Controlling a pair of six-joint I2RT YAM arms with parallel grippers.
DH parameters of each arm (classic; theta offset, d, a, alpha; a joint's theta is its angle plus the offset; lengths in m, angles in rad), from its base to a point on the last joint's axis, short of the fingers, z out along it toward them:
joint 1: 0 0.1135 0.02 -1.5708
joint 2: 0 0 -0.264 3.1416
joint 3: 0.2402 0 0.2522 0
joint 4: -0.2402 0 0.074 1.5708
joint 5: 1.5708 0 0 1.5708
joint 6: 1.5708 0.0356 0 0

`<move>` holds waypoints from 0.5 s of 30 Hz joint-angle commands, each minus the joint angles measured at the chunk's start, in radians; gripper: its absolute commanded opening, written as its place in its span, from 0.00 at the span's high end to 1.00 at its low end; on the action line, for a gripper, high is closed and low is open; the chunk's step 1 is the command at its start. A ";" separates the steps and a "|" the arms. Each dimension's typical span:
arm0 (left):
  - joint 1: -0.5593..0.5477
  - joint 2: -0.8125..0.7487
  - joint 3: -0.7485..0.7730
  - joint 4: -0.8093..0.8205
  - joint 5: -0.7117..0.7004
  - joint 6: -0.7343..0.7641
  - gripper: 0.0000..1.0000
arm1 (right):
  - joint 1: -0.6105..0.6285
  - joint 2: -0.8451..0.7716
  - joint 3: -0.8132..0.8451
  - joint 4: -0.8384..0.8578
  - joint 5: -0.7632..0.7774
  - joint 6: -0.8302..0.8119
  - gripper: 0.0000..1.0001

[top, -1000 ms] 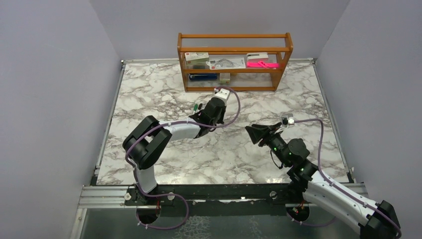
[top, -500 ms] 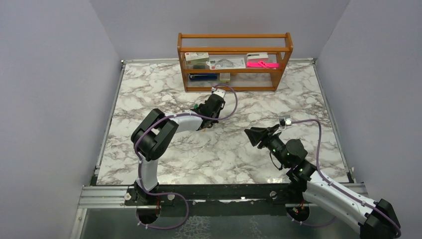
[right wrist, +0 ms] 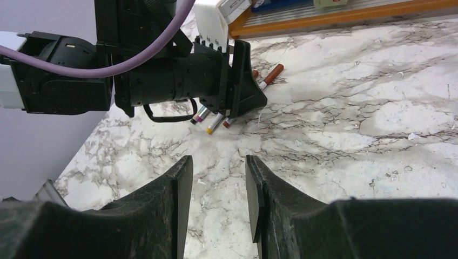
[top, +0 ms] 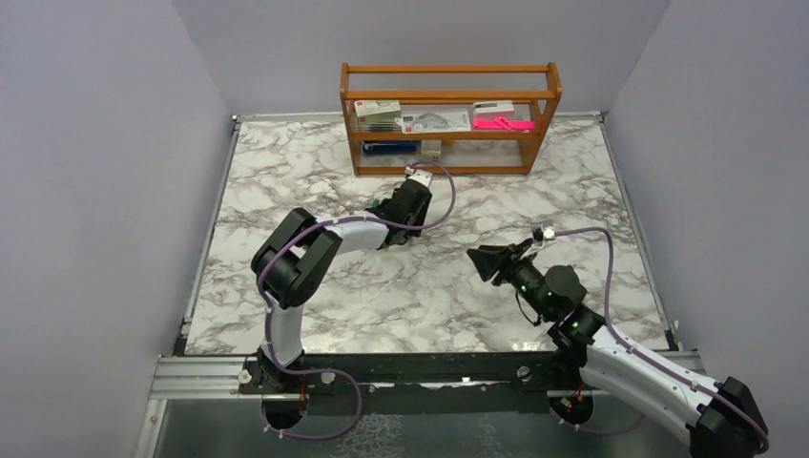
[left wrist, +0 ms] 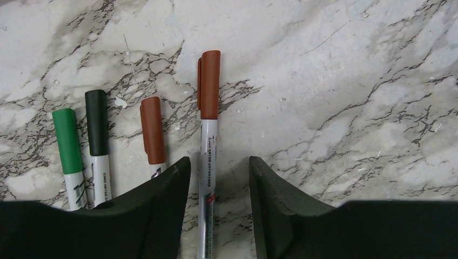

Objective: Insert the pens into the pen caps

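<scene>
In the left wrist view several pens lie side by side on the marble table, each with its cap on. From the left the pen caps are green (left wrist: 67, 141), black (left wrist: 97, 123), red-brown (left wrist: 153, 130) and a second red-brown (left wrist: 209, 84). That last pen (left wrist: 207, 178) lies flat between the fingers of my left gripper (left wrist: 219, 162). The jaws stand open, with a clear gap on the pen's right. My left gripper (top: 391, 214) hangs low over the pens. My right gripper (right wrist: 216, 159) is open over bare marble with nothing in it, at the right of centre (top: 482, 260).
A wooden shelf rack (top: 448, 119) stands at the back of the table, holding boxes and a flat pink object (top: 503, 123). In the right wrist view the left arm (right wrist: 162, 81) fills the upper left. Grey walls close in both sides.
My left gripper has moved lower and opened, letting go of the red-brown-capped pen, which now lies on the table. My right gripper drifted slightly toward the near edge.
</scene>
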 commanded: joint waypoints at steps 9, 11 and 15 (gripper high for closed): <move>-0.002 -0.149 -0.059 0.106 0.007 -0.009 0.56 | 0.005 -0.004 -0.004 0.016 -0.011 0.001 0.61; -0.002 -0.159 -0.058 0.121 0.012 -0.008 0.56 | 0.005 -0.002 -0.008 0.019 -0.010 0.004 0.61; -0.002 -0.141 -0.036 0.145 0.078 -0.011 0.76 | 0.005 -0.007 -0.011 0.018 -0.006 0.007 0.62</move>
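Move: The brown-capped pen just laid down lies between the left hand's open fingers, its middle level fore and aft, some 1 cm left of the hand point and 1 cm below. At about the same height, a second brown-capped pen is about 4 cm left and 2 cm back; the black-capped one is 7 cm left and 1 cm back, the green-capped one 9 cm left and 2 cm back. From the right hand, the first pen lies about 17 cm ahead, 20 cm left and 13 cm below. The left hand, already free of the brown-capped pen, pauses briefly and then lifts almost straight up by about 5 cm, gathering speed, so that the fingers come up from either side of the pen and leave the row of capped pens below. As it climbs, the wrist tips its fingertips upward and lets its left side sink, roughly 10 degrees of turn in all, while the fingers stay nearly half open and hold nothing. ##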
